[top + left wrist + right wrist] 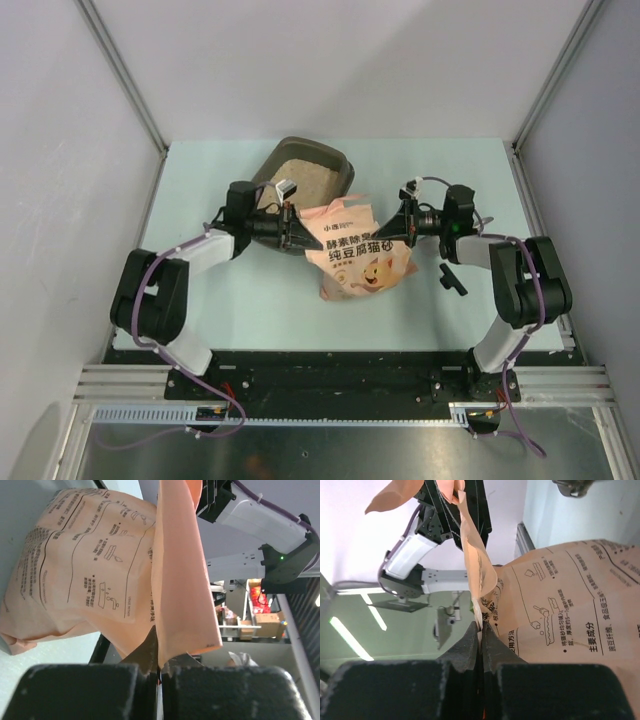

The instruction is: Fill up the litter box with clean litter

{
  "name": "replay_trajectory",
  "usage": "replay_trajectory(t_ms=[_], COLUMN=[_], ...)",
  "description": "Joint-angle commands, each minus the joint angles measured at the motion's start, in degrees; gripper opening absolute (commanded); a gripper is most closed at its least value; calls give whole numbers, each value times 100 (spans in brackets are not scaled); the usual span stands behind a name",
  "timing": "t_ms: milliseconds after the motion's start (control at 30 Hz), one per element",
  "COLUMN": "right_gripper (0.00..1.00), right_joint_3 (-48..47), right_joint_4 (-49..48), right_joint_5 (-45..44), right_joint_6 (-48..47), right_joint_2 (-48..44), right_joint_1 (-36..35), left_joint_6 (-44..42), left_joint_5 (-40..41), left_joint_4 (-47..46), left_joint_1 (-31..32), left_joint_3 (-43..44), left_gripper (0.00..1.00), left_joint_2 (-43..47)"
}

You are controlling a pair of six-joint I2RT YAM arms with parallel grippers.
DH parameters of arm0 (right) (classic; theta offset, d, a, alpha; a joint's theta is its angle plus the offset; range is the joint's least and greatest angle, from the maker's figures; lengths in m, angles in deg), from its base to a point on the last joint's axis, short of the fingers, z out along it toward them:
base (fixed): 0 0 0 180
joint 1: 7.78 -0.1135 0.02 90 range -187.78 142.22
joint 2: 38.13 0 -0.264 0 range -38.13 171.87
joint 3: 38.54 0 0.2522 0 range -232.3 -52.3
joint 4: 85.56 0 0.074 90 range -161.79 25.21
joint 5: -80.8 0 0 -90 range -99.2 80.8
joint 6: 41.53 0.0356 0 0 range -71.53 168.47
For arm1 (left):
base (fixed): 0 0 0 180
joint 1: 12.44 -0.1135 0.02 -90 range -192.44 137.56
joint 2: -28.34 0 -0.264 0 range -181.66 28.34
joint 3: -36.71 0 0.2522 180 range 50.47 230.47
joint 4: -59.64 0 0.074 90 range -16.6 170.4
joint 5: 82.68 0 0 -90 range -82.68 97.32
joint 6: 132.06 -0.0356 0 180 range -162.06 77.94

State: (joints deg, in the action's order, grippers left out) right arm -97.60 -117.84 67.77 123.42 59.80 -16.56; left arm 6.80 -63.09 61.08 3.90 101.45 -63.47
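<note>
The dark litter box (338,163) lies at the back of the table, and pale beige clean litter (303,181) covers its floor. In front of it lies a salmon-pink litter bag (358,258) printed with a cartoon cat. My left gripper (302,238) is shut on the bag's upper left edge (162,661). From the other side, my right gripper (402,228) is shut on the upper right edge (481,626). Both wrist views show the thin bag film pinched between the black fingertips, with the bag's printed back (90,565) (570,615) beyond.
A small black object (451,277) lies on the table right of the bag, close to my right arm. Grey walls and metal posts close the table in on the left, back and right.
</note>
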Motion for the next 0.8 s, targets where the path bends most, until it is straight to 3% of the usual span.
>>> replay_trajectory(t_ms=[0,200,433,533,600,633,767], right_gripper=[0,0,0,0,0,0,0], right_joint_3=[-410,-462,-515,-559,-585,-594,-620], right_joint_4=[889,2518,2636,2478,2214,2170,1845], right_joint_5=[451,205,116,117,117,117,160], right_joint_6=[890,274,19,89,150,177,274], right_joint_2=[-37,-388,-328,-204,-152,-143,-134], right_joint_1=[307,-45,174,201,166,148,104], left_joint_6=[501,976,766,-234,-1162,-1647,-3468], left_joint_5=[-482,-289,-88,211,378,484,1711], left_joint_4=[300,475,686,905,1125,1770,2970], left_joint_1=[-394,-377,-359,-456,-535,-544,-527], left_joint_3=[79,280,737,1000,1133,1386,1994], left_gripper=[0,0,0,41,47,53,63], left_joint_2=[-188,-372,-443,-172,57,284,725])
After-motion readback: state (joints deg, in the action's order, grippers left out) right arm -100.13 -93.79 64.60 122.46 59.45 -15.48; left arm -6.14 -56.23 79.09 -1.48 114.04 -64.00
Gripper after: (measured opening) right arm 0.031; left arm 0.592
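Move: Both hands already pinch the litter bag by its upper side edges. The bag's middle lies about 8 cm right of the left hand, 3 cm back and 8 cm below; from the right hand it is some 3 cm left, 3 cm back and 8 cm below. The litter box's middle sits about 16 cm ahead of the left hand, 6 cm left and 14 cm down. A black bracket lies on the table roughly 18 cm right of the right hand and 8 cm back. Rolling the pinched edges together, both hands sink up to 2 cm and turn their upper sides forward, about 15 degrees on the left and 20 on the right. The left fingers then open past halfway and let go of the bag, that hand leaving forward, left and up towards the litter box, some 5 cm forward, while rolling back. The right hand keeps its pinch and stays low. ##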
